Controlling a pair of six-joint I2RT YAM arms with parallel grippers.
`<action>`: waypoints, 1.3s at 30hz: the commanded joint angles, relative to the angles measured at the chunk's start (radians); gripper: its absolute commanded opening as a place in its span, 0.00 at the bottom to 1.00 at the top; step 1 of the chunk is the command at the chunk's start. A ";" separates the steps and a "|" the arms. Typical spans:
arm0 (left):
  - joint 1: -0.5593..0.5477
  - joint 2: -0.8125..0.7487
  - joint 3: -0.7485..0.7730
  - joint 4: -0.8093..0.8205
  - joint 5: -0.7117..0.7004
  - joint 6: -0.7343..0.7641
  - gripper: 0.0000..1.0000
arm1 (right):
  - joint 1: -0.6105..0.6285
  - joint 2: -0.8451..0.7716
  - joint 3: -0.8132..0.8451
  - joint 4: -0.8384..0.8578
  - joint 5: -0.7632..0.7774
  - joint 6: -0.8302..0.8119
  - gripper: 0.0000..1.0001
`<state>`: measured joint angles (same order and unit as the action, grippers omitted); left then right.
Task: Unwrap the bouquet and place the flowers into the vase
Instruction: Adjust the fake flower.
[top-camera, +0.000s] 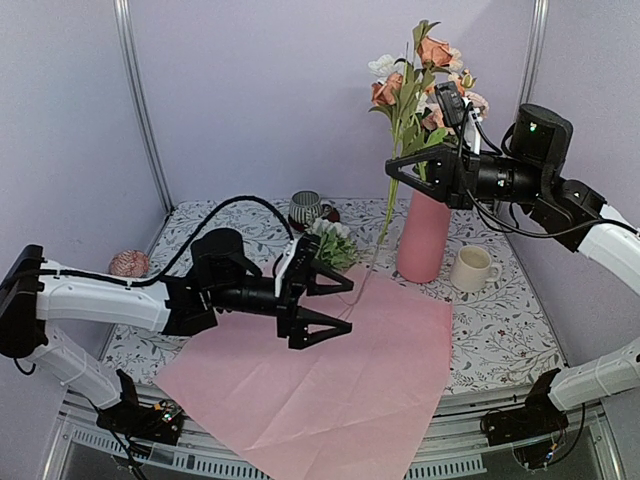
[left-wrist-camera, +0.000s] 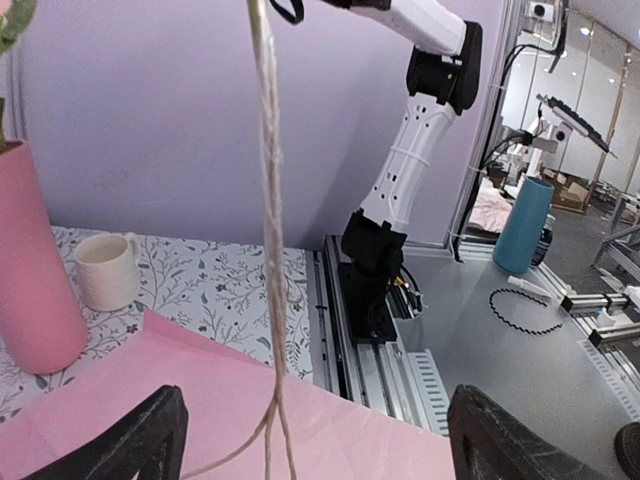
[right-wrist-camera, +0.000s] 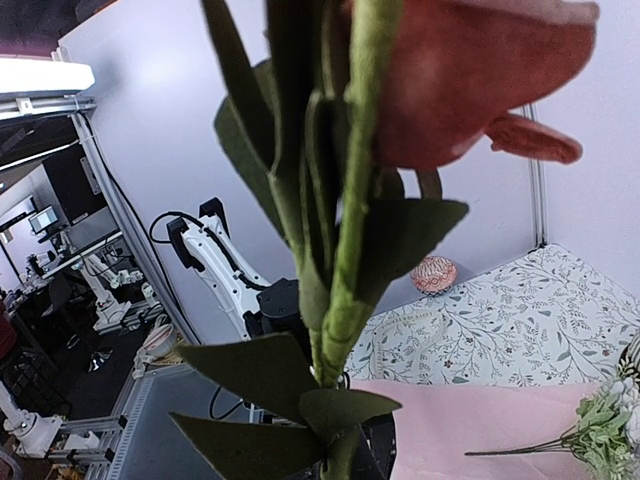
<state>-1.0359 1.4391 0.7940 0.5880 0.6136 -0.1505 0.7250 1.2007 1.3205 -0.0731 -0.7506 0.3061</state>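
Observation:
My right gripper (top-camera: 412, 168) is shut on the green stems of the flowers (top-camera: 415, 80), held upright above and left of the mouth of the tall pink vase (top-camera: 423, 235). In the right wrist view the stems (right-wrist-camera: 345, 300) and a peach bloom (right-wrist-camera: 470, 80) fill the frame and hide the fingers. A cream ribbon (left-wrist-camera: 270, 250) hangs from the bunch down to the spread pink paper (top-camera: 320, 390). My left gripper (top-camera: 351, 308) is open well above the paper, the ribbon hanging between its fingers (left-wrist-camera: 165, 425) without touching them. More flowers (top-camera: 335, 245) lie at the paper's far edge.
A short cream cup (top-camera: 472, 268) stands right of the vase, and a striped mug (top-camera: 305, 208) stands at the back. A patterned pink ball (top-camera: 128, 263) lies at the far left. Purple walls close the back and sides.

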 joint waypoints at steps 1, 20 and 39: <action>-0.013 -0.086 -0.064 0.111 -0.087 -0.003 0.93 | 0.006 0.000 -0.003 0.002 0.010 -0.024 0.03; -0.051 0.042 0.066 -0.046 -0.096 0.028 0.64 | 0.015 0.009 0.020 0.014 0.026 -0.025 0.03; -0.069 0.073 0.023 -0.134 -0.299 -0.003 0.17 | 0.014 0.017 0.034 -0.010 0.042 -0.035 0.03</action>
<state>-1.0885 1.5074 0.8364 0.4683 0.3489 -0.1493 0.7330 1.2133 1.3216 -0.0940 -0.7162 0.2760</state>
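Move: The lower end of the fake flower's stem hangs just beyond the left gripper's open fingertips, about 2 cm to their right, 1 cm ahead and some 3 cm lower. From the right gripper, which already holds this flower higher up, that end is roughly 21 cm below, 6 cm back and 7 cm left. From the left gripper, the vase stands about 26 cm ahead and 23 cm right, its middle 10 cm lower; the white flowers lie some 30 cm ahead, 2 cm left and 23 cm below. Lift the left gripper a couple of centimetres while easing it left off the hanging stem, then come back right and sink some 6 cm, edging about 3 cm forward as you go down. Close the fingers around the stem's lower end from wide open to about a quarter, turning the hand roughly 10 degrees counter-clockwise. Keep the right gripper shut on the stem, almost still. ##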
